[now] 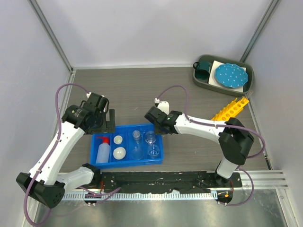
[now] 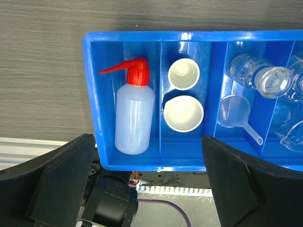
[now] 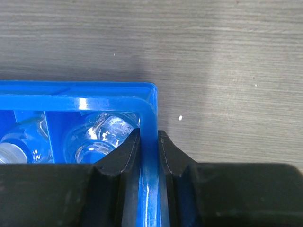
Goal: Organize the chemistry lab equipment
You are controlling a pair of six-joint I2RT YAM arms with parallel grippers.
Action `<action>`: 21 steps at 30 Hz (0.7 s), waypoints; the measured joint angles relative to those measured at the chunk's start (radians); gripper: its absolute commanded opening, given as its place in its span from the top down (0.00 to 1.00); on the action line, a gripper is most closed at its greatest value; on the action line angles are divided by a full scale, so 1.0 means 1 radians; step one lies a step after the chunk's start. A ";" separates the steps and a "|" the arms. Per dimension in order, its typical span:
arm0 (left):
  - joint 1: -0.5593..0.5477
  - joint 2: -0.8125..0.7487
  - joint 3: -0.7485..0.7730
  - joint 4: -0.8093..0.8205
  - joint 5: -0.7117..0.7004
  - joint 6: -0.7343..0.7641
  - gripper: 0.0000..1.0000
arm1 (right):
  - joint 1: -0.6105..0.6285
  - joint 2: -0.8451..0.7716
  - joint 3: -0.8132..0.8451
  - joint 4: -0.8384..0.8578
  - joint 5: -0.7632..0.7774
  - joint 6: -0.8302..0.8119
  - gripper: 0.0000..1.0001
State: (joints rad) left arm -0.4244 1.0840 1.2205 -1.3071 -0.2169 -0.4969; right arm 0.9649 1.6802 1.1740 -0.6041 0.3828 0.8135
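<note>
A blue tray [image 1: 128, 163] lies between the arms. It holds a white squeeze bottle [image 1: 103, 150] with a red nozzle, two white round dishes [image 1: 117, 140], a clear flask [image 1: 137, 137] and clear beakers [image 1: 153, 151]. In the left wrist view the bottle [image 2: 134, 118] and the dishes lie in separate compartments, and the funnel and flask share another. My left gripper [image 1: 103, 128] hovers open over the tray's left end, its fingers [image 2: 61, 179] wide apart. My right gripper [image 3: 148, 137] is shut on the tray's right wall [image 3: 148, 113], near the far corner. A yellow tube rack [image 1: 229, 109] lies at the right.
A grey bin [image 1: 222, 90] at the back right holds a teal mug [image 1: 203, 70] and a blue white-dotted plate [image 1: 230, 75]. Enclosure walls close in the table's sides and back. A black rail [image 1: 189, 177] runs along the near edge.
</note>
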 measured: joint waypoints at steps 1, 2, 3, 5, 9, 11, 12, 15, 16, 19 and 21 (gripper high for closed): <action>0.000 0.000 0.000 0.000 0.000 0.001 0.00 | -0.006 0.007 0.007 0.002 0.000 -0.006 0.99; 0.000 0.000 0.000 0.000 0.001 0.003 0.00 | -0.014 0.013 0.014 0.002 0.000 -0.011 0.99; 0.000 -0.001 0.000 0.000 0.002 0.004 0.00 | -0.026 0.021 0.023 0.003 -0.004 -0.021 0.99; 0.000 -0.005 0.000 0.000 0.003 0.004 0.00 | -0.057 0.037 0.041 0.007 -0.008 -0.042 0.99; 0.000 -0.028 -0.012 0.002 0.019 0.003 0.00 | -0.137 0.064 0.069 0.018 -0.011 -0.068 0.99; 0.000 -0.040 -0.021 0.005 0.030 0.003 0.00 | -0.181 0.077 0.081 0.029 -0.011 -0.075 0.99; 0.000 -0.044 -0.024 0.007 0.035 0.003 0.00 | -0.203 0.084 0.087 0.035 -0.011 -0.078 0.99; 0.000 -0.048 -0.028 0.010 0.045 0.003 0.00 | -0.249 0.098 0.098 0.054 -0.004 -0.084 0.99; 0.000 -0.048 -0.029 0.011 0.048 0.003 0.00 | -0.264 0.101 0.101 0.058 0.000 -0.087 0.99; 0.000 -0.048 -0.029 0.017 0.055 0.003 0.00 | -0.297 0.105 0.101 0.071 -0.003 -0.101 0.99; 0.000 -0.048 -0.032 0.024 0.057 0.003 0.00 | -0.320 0.105 0.102 0.076 -0.003 -0.111 0.99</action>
State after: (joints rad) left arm -0.4244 1.0363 1.1885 -1.2827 -0.1596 -0.4942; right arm 0.6449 1.7847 1.2758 -0.5285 0.3798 0.7025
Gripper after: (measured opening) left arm 0.996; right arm 0.232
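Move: The blue tray, pinched by the right hand on its right-hand rim near the far corner, has its middle about 14 cm to that hand's left, 7 cm back and a little below. Clear tabletop lies some 15 cm ahead; the yellow rack stands 12 cm ahead and 31 cm right, the green bin roughly 32 cm ahead and 30 cm right. From the left hand, the tray's middle is about 7 cm right, 1 cm back and 14 cm below. The blue tray's right-hand rim stays pinched between the right fingers, which drag the tray forward over the table about 11 cm and to the right some 7 cm, at an unchanged height, away from the arms' bases and onto the clear tabletop. The hand turns clockwise roughly 13 degrees on the way, swinging the tray with it. ##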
